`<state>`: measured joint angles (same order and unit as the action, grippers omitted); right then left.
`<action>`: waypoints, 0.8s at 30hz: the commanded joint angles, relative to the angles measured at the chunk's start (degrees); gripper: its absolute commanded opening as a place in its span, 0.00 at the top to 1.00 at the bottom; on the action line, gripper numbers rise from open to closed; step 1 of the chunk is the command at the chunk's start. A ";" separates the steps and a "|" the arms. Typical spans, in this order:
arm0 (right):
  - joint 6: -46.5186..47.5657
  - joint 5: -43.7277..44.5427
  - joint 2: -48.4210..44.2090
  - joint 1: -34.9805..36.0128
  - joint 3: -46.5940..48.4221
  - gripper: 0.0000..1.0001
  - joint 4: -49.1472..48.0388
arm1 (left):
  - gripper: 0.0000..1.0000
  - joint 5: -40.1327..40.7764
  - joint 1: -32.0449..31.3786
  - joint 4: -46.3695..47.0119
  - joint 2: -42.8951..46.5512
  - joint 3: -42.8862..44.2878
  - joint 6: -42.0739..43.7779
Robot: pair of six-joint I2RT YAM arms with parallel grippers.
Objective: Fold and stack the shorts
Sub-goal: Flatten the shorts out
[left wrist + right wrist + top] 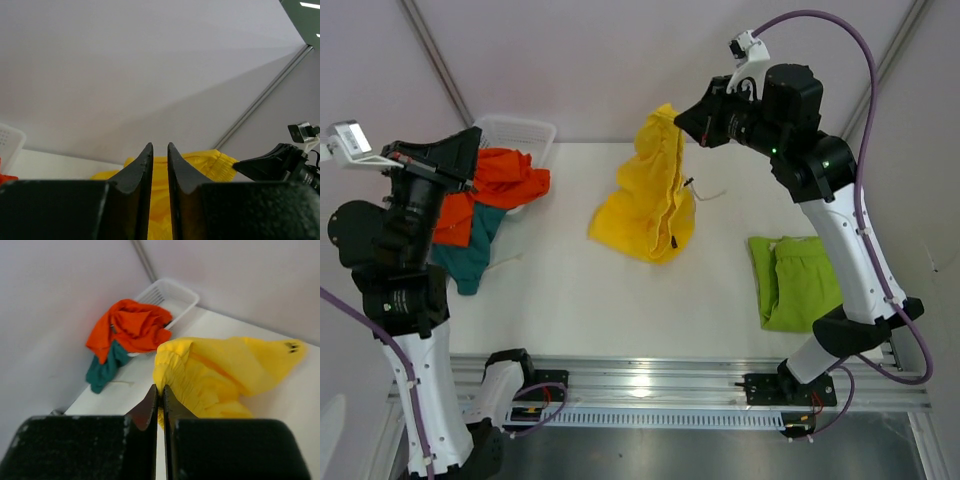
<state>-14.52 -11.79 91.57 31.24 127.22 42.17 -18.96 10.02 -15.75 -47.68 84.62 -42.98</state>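
Yellow shorts (645,205) hang from my right gripper (680,122), which is raised over the back of the table; their lower part hangs free above the surface. In the right wrist view the gripper (161,388) is shut on the gathered waistband of the yellow shorts (210,370). My left gripper (477,135) is held high at the left, apart from all cloth. Its jaws (160,145) stand a narrow gap apart with nothing between them, and the yellow shorts (220,161) show beyond. Orange shorts (505,175) drape over the basket, teal shorts (470,255) below them. Lime green shorts (790,280) lie folded at the right.
A white mesh basket (520,130) stands at the back left corner, under the orange shorts (132,325) and teal shorts (102,370). Walls close in at the back and sides. The right arm's wrist (280,160) shows in the left wrist view.
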 commanded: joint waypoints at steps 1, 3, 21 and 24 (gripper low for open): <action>-4.28 -9.66 -1.66 1.27 2.95 1.00 -4.82 | 0.79 -7.03 -0.18 0.98 -1.36 -1.39 1.23; -4.98 -8.96 -2.18 1.97 1.20 1.00 -5.08 | 0.69 -9.15 -0.53 0.72 -1.63 -2.08 1.84; -11.05 -1.30 -3.50 1.89 -2.06 1.00 -6.40 | 0.07 13.87 -47.19 18.10 6.64 -41.02 22.85; -11.32 -0.95 -3.50 2.15 -2.24 1.00 -6.40 | 0.04 14.91 -49.73 21.72 2.34 -43.04 25.31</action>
<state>-24.43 -12.43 88.77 33.36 123.24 40.01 -8.16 -37.36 -3.31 -42.94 42.63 -23.81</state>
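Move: The yellow shorts hang from the right gripper's closed tips, their middle about 24 cm right of the left hand, 10 cm ahead and roughly 31 cm lower; from the right hand it is some 25 cm below and 4 cm left. From the left hand, the orange garment lies 17 cm ahead, 11 cm left; the white basket 30 cm ahead, 7 cm left, both nearly 50 cm below. Bring the left gripper down about 26 cm and some 18 cm to the right towards the hanging yellow shorts, opening the fingers from barely parted to nearly full while turning the wrist about 35 degrees clockwise, rolling its left side up and tipping it down. Stop short of the cloth. Keep the right gripper shut on the waistband, easing it back a couple of centimetres and then holding still. ##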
